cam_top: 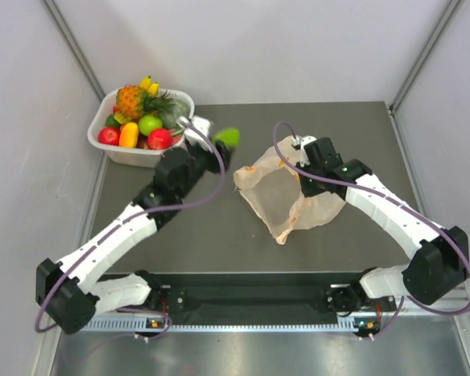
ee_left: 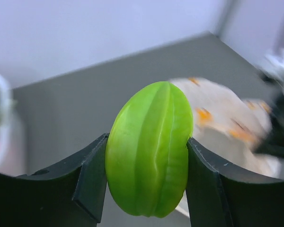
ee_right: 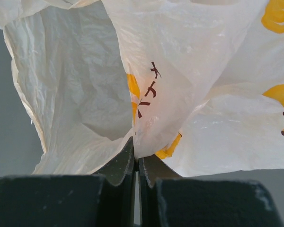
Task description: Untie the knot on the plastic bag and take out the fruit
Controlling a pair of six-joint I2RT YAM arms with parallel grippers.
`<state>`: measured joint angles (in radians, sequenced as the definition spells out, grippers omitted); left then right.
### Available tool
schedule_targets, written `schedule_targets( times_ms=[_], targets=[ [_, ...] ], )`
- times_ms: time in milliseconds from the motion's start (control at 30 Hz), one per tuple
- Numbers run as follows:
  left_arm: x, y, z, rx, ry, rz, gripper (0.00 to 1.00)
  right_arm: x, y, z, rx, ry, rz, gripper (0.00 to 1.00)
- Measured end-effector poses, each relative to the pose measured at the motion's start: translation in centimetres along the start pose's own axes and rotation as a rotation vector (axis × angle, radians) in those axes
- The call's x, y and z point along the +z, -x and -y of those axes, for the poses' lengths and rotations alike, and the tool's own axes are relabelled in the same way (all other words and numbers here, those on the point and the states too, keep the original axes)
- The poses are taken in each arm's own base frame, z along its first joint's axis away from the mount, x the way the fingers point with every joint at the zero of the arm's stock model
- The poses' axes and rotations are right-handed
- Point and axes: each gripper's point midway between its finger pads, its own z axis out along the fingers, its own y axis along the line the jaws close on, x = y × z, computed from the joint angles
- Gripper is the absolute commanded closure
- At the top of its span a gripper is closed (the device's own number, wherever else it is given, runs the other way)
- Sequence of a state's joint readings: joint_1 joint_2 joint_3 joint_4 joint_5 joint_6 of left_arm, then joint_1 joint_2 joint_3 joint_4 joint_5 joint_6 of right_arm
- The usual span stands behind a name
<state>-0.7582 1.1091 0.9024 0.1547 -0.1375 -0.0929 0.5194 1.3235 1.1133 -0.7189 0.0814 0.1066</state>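
The peach-orange plastic bag point(cam_top: 286, 196) lies open and slack at the table's middle right; no knot shows on it. My right gripper point(cam_top: 301, 174) is shut on a fold of the bag's film point(ee_right: 189, 56), its jaws point(ee_right: 137, 153) pinched together on the film. My left gripper point(cam_top: 218, 141) is shut on a ridged green fruit point(cam_top: 228, 138) and holds it above the table between the bag and the tub. In the left wrist view the green fruit point(ee_left: 149, 146) fills the gap of the left gripper point(ee_left: 147, 179). No fruit shows inside the bag.
A white tub point(cam_top: 110, 149) stands at the back left, holding a pineapple point(cam_top: 131, 100), red, green and yellow-orange fruit. Grey walls close in the table on the left, back and right.
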Motion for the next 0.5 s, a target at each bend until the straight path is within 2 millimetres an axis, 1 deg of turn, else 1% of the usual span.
schedule_targets(
  times_ms=[67, 133, 167, 200, 233, 300, 333, 367, 400, 467, 500],
  targets=[
    [0.9, 2.9, -5.4, -0.04, 0.132, 0.044, 1.0, 0.2, 0.5, -0.2, 0.001, 0.006, 0.007, 1.0],
    [1.8, 5.2, -10.5, -0.084, 0.249, 0.076, 1.0, 0.3, 1.2, -0.4, 0.002, 0.016, 0.024, 1.0],
    [2.3, 6.0, -12.9, -0.108, 0.294, 0.086, 1.0, 0.2, 1.5, -0.5, 0.002, 0.023, 0.034, 1.0],
    [3.2, 6.8, -14.3, -0.13, 0.315, 0.095, 1.0, 0.2, 1.7, -0.6, 0.002, 0.028, 0.041, 1.0],
    [3.7, 7.2, -17.3, -0.151, 0.369, 0.092, 1.0, 0.1, 2.1, -0.8, 0.003, 0.036, 0.052, 1.0],
    [5.9, 8.0, -21.0, -0.189, 0.404, 0.076, 1.0, 0.1, 2.3, -0.9, 0.003, 0.046, 0.06, 1.0],
    [7.2, 8.2, -22.4, -0.196, 0.405, 0.068, 1.0, 0.1, 2.3, -1.0, 0.003, 0.049, 0.061, 1.0],
    [8.4, 7.9, -23.4, -0.203, 0.397, 0.046, 1.0, 0.1, 2.4, -1.1, 0.003, 0.053, 0.063, 1.0],
    [9.4, 7.5, -24.0, -0.209, 0.384, 0.024, 1.0, 0.1, 2.4, -1.1, 0.003, 0.057, 0.065, 1.0],
    [11.4, 5.6, -24.4, -0.232, 0.338, -0.051, 1.0, 0.1, 2.6, -1.3, 0.003, 0.064, 0.07, 1.0],
    [12.0, 4.7, -24.3, -0.242, 0.32, -0.083, 1.0, 0.1, 2.7, -1.3, 0.004, 0.066, 0.073, 1.0]
  ],
)
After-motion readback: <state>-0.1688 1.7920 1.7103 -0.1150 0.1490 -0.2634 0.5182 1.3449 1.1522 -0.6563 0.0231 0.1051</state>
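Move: The left hand already holds the green fruit. The white basket it is bound for is centred about 26 cm ahead, 30 cm left and 23 cm below. In the basket, the red fruit sits roughly 21 cm ahead and 24 cm left of the hand; the open bag is some 19 cm right and 5 cm ahead. For the right hand, the basket lies about 28 cm ahead and 52 cm left. Left hand swings the still-gripped green fruit some 25 cm forward and 13 cm left, towards the white basket. ##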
